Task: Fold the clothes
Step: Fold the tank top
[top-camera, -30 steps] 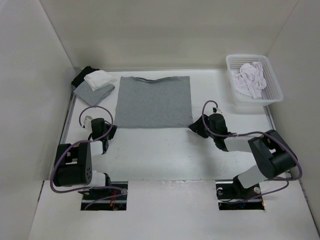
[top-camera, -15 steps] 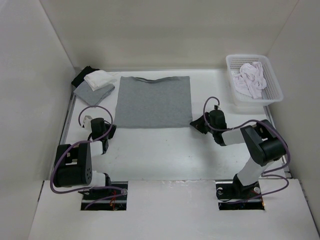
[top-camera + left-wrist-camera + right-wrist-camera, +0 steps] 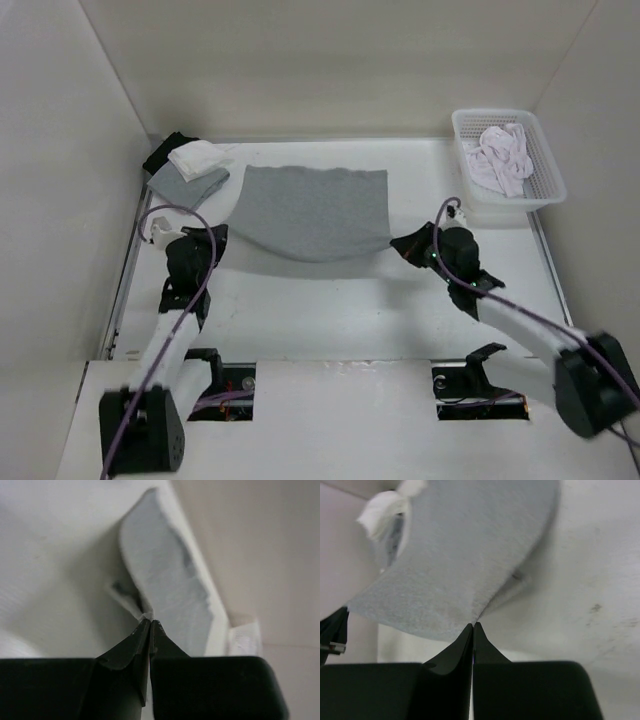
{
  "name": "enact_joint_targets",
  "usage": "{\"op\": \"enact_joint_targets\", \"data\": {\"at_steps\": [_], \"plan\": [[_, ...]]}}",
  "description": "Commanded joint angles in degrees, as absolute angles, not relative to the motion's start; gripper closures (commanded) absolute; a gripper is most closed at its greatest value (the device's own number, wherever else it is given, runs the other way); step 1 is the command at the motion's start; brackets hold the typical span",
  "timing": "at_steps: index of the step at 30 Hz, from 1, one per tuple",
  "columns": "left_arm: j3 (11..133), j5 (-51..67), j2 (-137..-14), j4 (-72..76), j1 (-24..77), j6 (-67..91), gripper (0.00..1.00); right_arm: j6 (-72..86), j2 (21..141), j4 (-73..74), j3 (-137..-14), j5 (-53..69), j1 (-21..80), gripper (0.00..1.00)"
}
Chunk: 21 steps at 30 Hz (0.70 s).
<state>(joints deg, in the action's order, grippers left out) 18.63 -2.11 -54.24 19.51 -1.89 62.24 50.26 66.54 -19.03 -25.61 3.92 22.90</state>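
Observation:
The clothes, a grey garment, hang by their two near corners above the table, the near edge sagging between my arms while the far edge rests on the table. My left gripper is shut on the near left corner. My right gripper is shut on the near right corner. In the left wrist view the grey garment stretches away from the jaws. The right wrist view has the grey cloth spreading up and left from the fingertips.
A small stack of black, white and grey cloths lies at the back left, next to the grey garment. A white basket holding white garments stands at the back right. White walls enclose the table on three sides.
Both grippers have closed on the garment's near corners and lifted them off the table. The arms have stretched out, and the flat garment now sags between them.

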Motion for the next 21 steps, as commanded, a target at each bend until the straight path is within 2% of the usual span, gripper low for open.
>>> {"op": "enact_joint_targets", "data": {"at_steps": [1,3,6,10,14,17,21], "plan": [[23.19,-1.23,-38.72,8.57,-0.93,62.58,1.00,42.99,47.00,0.03,-27.67,-4.63,28.24,0.99],[27.75,-1.23,-30.19,0.13,-0.75,61.18,1.00,41.23,36.70,11.46,-31.97,-9.55,32.71,0.99],[37.15,-1.49,-22.61,-9.64,-0.05,58.37,1.00,39.03,27.97,24.13,-41.28,-17.73,39.57,0.99],[47.53,-3.95,-20.22,-14.76,3.20,55.99,1.00,37.01,25.40,31.19,-53.42,-26.70,49.07,0.99],[50.97,-5.01,-21.44,-14.59,4.35,55.46,1.00,33.32,28.38,31.47,-61.69,-33.56,56.11,1.00],[48.88,-4.92,-25.56,-12.93,4.44,55.37,1.00,29.45,33.38,27.18,-62.05,-33.84,54.20,0.99],[42.20,-5.45,-34.34,-6.52,4.61,56.07,1.00,30.75,43.04,18.31,-57.41,-18.24,40.43,0.99]]}}
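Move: Both hands still grip the tank top's near edge, one corner each, about 12 cm above the table, with its far part still lying on the table. The tank top's middle is some 17 cm right and 5 cm ahead of the left hand, and 14 cm left and 6 cm ahead of the right. The folded clothes lie about 9 cm left and 13 cm ahead of the left hand; the white basket is some 24 cm right and 16 cm ahead of the right. Keeping both corners pinched, the two hands whip the tank top up off the table together, rising some 30 cm while drawing about 15 cm back towards the bases, fingers tipping up by 30 degrees or more. Then both reverse, swinging about 5 cm forward again, the left also sinking some 5 cm. The grippers stay shut throughout. ##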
